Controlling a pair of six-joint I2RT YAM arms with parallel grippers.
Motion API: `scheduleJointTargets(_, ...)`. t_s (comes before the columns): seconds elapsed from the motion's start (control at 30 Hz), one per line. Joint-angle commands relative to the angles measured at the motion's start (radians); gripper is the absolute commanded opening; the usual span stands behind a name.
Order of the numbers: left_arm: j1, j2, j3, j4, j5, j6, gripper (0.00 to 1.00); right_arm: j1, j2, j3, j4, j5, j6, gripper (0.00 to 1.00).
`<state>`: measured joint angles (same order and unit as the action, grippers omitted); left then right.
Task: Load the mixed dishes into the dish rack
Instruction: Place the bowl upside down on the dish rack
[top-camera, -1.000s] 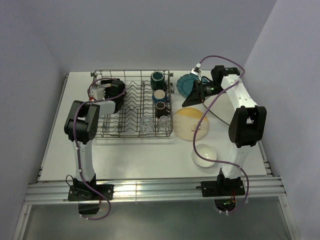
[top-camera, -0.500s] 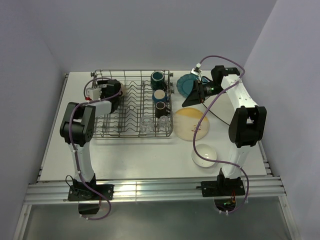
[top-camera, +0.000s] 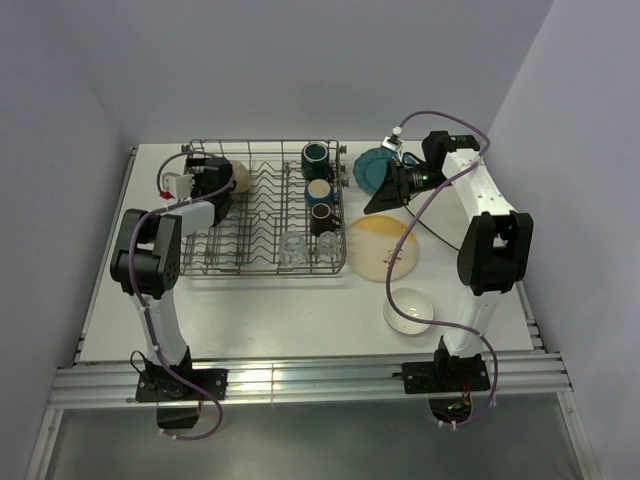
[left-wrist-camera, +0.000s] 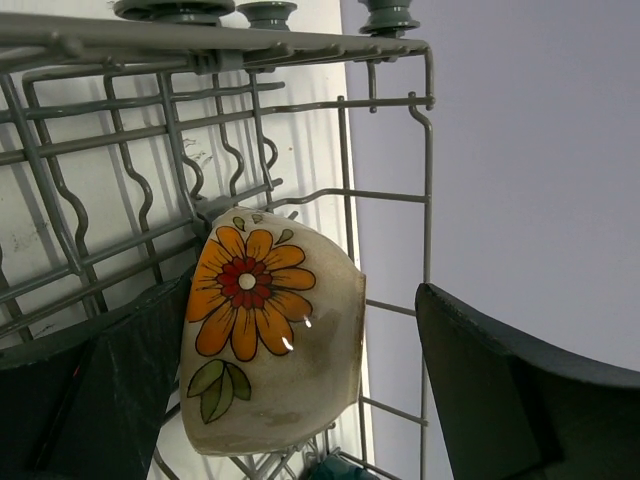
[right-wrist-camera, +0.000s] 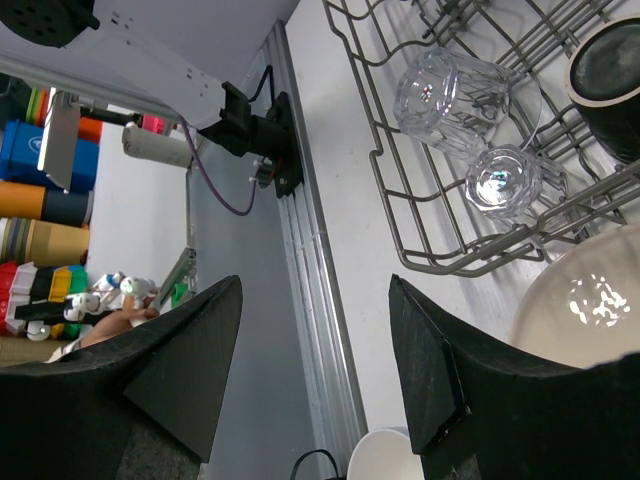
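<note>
The dish rack (top-camera: 262, 270) stands at the back left of the table. A cream bowl with an orange flower (left-wrist-camera: 270, 340) rests on its side among the tines at the rack's far left corner (left-wrist-camera: 345, 150). My left gripper (left-wrist-camera: 300, 300) is open and drawn back from it, with the bowl just beyond the fingertips. Three mugs (top-camera: 318, 190) and two clear glasses (right-wrist-camera: 450, 90) sit in the rack. My right gripper (top-camera: 383, 195) hangs open and empty by the teal plate (top-camera: 375, 165). The yellow plate (top-camera: 385, 248) and a white bowl (top-camera: 408, 308) lie on the table.
The white walls close in behind and on both sides. The aluminium rail (top-camera: 300, 378) carrying both arm bases runs along the near edge. The right arm's purple cable (top-camera: 425, 215) loops over the table beside the yellow plate.
My left arm has moved slightly left, uncovering more of the cream bowl that lies in the rack. The right arm has not moved.
</note>
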<state>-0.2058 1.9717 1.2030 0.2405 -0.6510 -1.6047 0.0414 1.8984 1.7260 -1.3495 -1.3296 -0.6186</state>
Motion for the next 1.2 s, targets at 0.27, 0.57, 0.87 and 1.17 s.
scheduleJointTargets(0.27,0.0,-0.109,-0.077,0.006,0.002,0.042,0.99,0.003,-0.053,-0.005,-0.094,-0.037,-0.009,0.68)
scheduleJointTargets(0.57,0.002,-0.14,-0.112,0.02,0.007,0.057,0.99,0.012,-0.051,-0.002,-0.094,-0.034,-0.009,0.68)
scheduleJointTargets(0.87,-0.014,-0.2,-0.108,0.118,0.071,0.26,0.99,0.026,-0.067,0.001,-0.094,-0.002,-0.03,0.68)
scheduleJointTargets(1.17,-0.024,-0.407,-0.252,0.283,0.262,0.573,0.99,0.044,-0.122,0.015,-0.094,0.061,-0.163,0.7)
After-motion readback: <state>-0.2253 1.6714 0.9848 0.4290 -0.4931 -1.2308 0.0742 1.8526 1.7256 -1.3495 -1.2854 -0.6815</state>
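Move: The upturned bowl sits in the dish rack's far left part, about 6 cm to the right of the left hand's open fingers, 2 cm ahead and some 3 cm below. The teal mug stands roughly 24 cm to the right of the bowl and 4 cm farther out, the blue mug some 25 cm to the right of it and 5 cm nearer. From the right hand the bowl lies about 38 cm left, 21 cm ahead and 16 cm lower. Fingers wide open and already off their grip, the left hand backs about 2.5 cm towards its base beside the bowl with a slight dip, then all but halts there. From there it climbs away from the bowl, ending some 8 cm higher than it began, drifting farther back and a little to the right while the wrist swings about 15 degrees clockwise and rolls its left side up. ##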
